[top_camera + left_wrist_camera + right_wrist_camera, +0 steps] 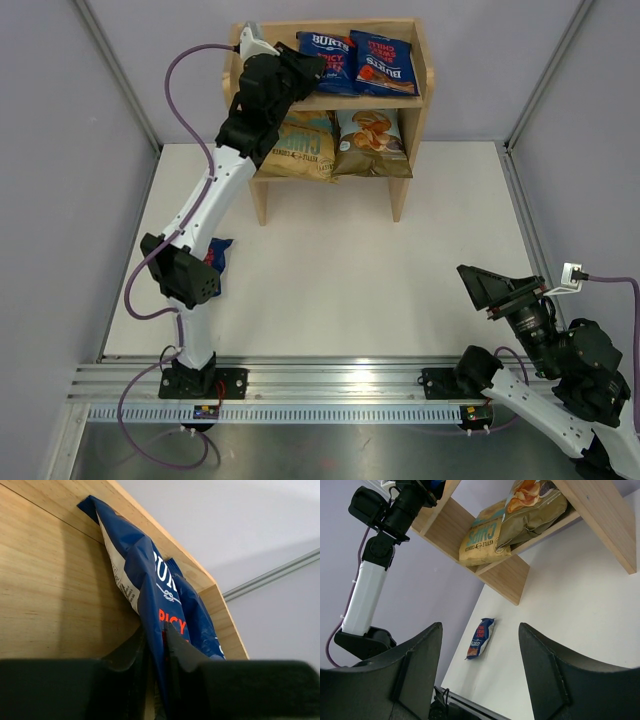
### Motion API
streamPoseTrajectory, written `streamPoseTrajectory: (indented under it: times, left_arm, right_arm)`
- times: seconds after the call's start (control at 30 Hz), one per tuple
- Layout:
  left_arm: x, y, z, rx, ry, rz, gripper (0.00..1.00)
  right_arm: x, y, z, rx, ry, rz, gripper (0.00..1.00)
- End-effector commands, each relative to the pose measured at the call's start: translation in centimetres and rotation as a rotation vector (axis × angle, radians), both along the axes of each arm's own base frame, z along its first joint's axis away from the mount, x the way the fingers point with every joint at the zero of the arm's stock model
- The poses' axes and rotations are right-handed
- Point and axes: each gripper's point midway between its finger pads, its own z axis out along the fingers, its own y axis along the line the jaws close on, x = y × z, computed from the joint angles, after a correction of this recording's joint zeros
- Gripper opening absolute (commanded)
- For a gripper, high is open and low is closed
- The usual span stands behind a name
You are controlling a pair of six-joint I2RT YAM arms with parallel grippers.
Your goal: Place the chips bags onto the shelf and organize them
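My left gripper (300, 72) reaches into the top tier of the wooden shelf (413, 110). Its jaws stand narrow around the left edge of a dark-blue Burts chips bag (150, 570), which leans against the shelf floor (50, 580). A second blue Burts bag (197, 615) lies just beside it; both show on the top tier (386, 62). The tan-and-teal bag (302, 145) and the cassava chips bag (370, 140) stand on the lower tier. A third blue bag (481, 638) lies on the table near the left arm (220, 253). My right gripper (480, 626) hangs open and holds nothing.
The left arm's elbow (185, 275) stands close beside the loose blue bag. The right arm (540, 330) stays low at the near right corner. Grey walls close in the white table (400, 280) on three sides, with a metal rail (320, 385) along the near edge.
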Motion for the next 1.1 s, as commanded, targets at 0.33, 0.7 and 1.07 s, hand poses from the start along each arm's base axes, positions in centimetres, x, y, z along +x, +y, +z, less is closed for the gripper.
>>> streamPoseTrajectory:
  times: [0.33,0.7,1.07]
  left_arm:
    - [-1.9,2.8,0.3,0.246,0.061,0.116,0.73]
    - [-3.4,5.2,0.8,0.448,0.046,0.149,0.88]
    - [-7.4,8.9,6.8,0.545,-0.092,0.220,0.99]
  right_arm:
    - [0.0,-0.6,0.0,0.003,0.012,-0.020,0.70]
    - [0.2,0.2,-0.2,-0.010,0.018,-0.002,0.70]
    - [0.8,2.1,-0.5,-0.069,0.016,0.042,0.72]
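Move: The blue bag being placed on the top shelf has its near left edge still between the left fingers; its middle lies about 5 cm ahead, 4 cm to the right and level with or just below the hand. The other blue bag stands some 16 cm right and 5 cm ahead. On the lower shelf, about 20 cm down, the yellow chips bag is roughly 8 cm left, the cassava bag 14 cm right, both about level fore-and-aft. From the right hand, the placed bag lies about 42 cm ahead, 25 cm left and 12 cm up. The left hand lets go of the bag's near left edge, its fingers spreading from nearly shut to fully open while it first eases back and up a little. It then slides leftward over the top shelf, ending about 6 cm left and 4 cm back of where it released, and rolls some 30 degrees so that its left side comes up, the fingers still pointing in over the shelf. ##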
